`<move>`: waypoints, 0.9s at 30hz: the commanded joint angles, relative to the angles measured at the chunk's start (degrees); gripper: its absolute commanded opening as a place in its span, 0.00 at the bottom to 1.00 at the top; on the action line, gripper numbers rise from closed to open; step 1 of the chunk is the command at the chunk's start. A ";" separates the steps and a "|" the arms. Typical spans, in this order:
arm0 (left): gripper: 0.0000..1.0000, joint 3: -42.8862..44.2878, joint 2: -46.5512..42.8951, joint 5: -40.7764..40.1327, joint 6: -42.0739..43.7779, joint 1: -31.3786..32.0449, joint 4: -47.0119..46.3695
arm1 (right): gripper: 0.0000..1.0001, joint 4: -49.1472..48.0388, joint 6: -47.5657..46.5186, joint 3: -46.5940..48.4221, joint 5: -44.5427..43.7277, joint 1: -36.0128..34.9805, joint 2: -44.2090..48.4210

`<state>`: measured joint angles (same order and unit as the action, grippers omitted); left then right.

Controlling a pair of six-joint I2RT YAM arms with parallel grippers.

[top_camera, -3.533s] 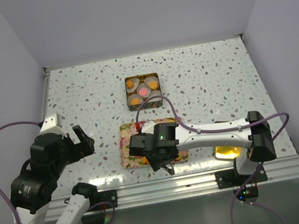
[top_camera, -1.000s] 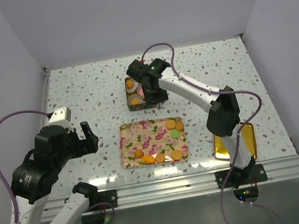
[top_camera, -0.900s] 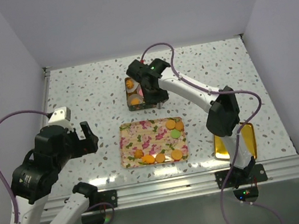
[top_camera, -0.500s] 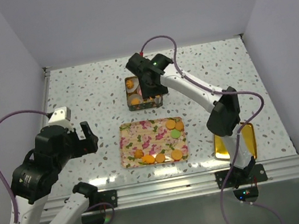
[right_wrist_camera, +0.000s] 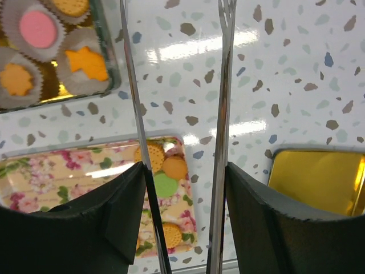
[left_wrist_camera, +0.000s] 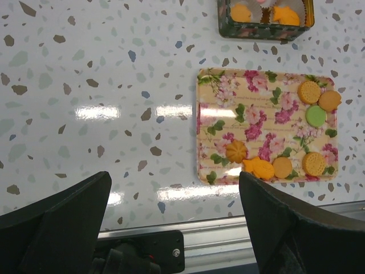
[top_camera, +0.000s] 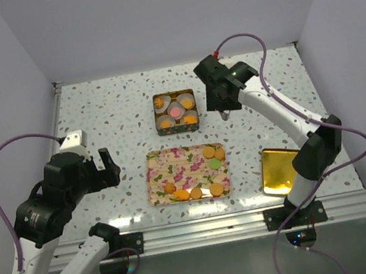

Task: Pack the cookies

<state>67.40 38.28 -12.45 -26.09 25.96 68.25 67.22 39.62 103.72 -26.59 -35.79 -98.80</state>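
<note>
Several cookies lie on the floral tray (top_camera: 174,167): orange rounds (left_wrist_camera: 309,91), a green one (left_wrist_camera: 315,116) and a fish shape (left_wrist_camera: 259,167). The dark tin (top_camera: 192,93) holds white paper cups with a pink cookie (right_wrist_camera: 38,28) and orange ones (right_wrist_camera: 85,61). My right gripper (top_camera: 224,110) hangs right of the tin. Its long metal tongs stand open in the right wrist view (right_wrist_camera: 174,34), with nothing between them. My left gripper (top_camera: 100,170) hovers left of the tray, open and empty (left_wrist_camera: 174,217).
A gold lid (top_camera: 282,170) lies at the near right, also seen in the right wrist view (right_wrist_camera: 319,177). A metal rail (top_camera: 207,231) runs along the table's near edge. Walls close in the left, back and right.
My right arm has lifted off the tin and swung right, its tongs spreading wider. An orange cookie now lies in the tin's near right cup. The left arm has stayed still.
</note>
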 commanded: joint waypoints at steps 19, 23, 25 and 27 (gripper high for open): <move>1.00 -3.32 -2.60 1.46 -6.61 0.32 -1.36 | 0.59 -20.99 -0.24 -29.97 10.32 13.45 -1.73; 1.00 -4.11 -2.25 2.43 -6.35 0.32 -2.41 | 0.59 -22.40 -0.77 -31.65 11.21 15.66 -4.20; 1.00 -4.46 -1.81 2.52 -6.08 0.32 -2.77 | 0.59 -21.96 -1.29 -30.69 10.94 16.63 -5.78; 1.00 -4.64 -1.46 2.60 -5.73 0.32 -3.38 | 0.60 -20.91 -2.08 -28.85 10.60 17.24 -7.89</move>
<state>63.13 36.07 -10.63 -31.53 25.96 67.70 47.81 38.89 72.20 -16.29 -19.31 -105.25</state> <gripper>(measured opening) 0.997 0.597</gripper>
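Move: The tongs are already in my right hand. The bare spot of table I'm taking them to lies some 10 cm to its right, about 2 cm back and 21 cm below. On the table, the cookie box stands about 10 cm ahead and 15 cm left of that hand, the flowered cookie tray 12 cm back and 15 cm left, and the gold lid 16 cm back and 18 cm right. From my left hand the spot is about 16 cm ahead, 46 cm right, 24 cm down. Keeping the tongs between my half-open right fingers, I drop that hand quickly, about 19 cm, while carrying it some 9 cm right, away from the cookie box and down to the bare table. On the way I tip the fingers about 20 degrees towards straight down and turn them slightly clockwise. My left hand, open and empty, sinks only about 2 cm. ##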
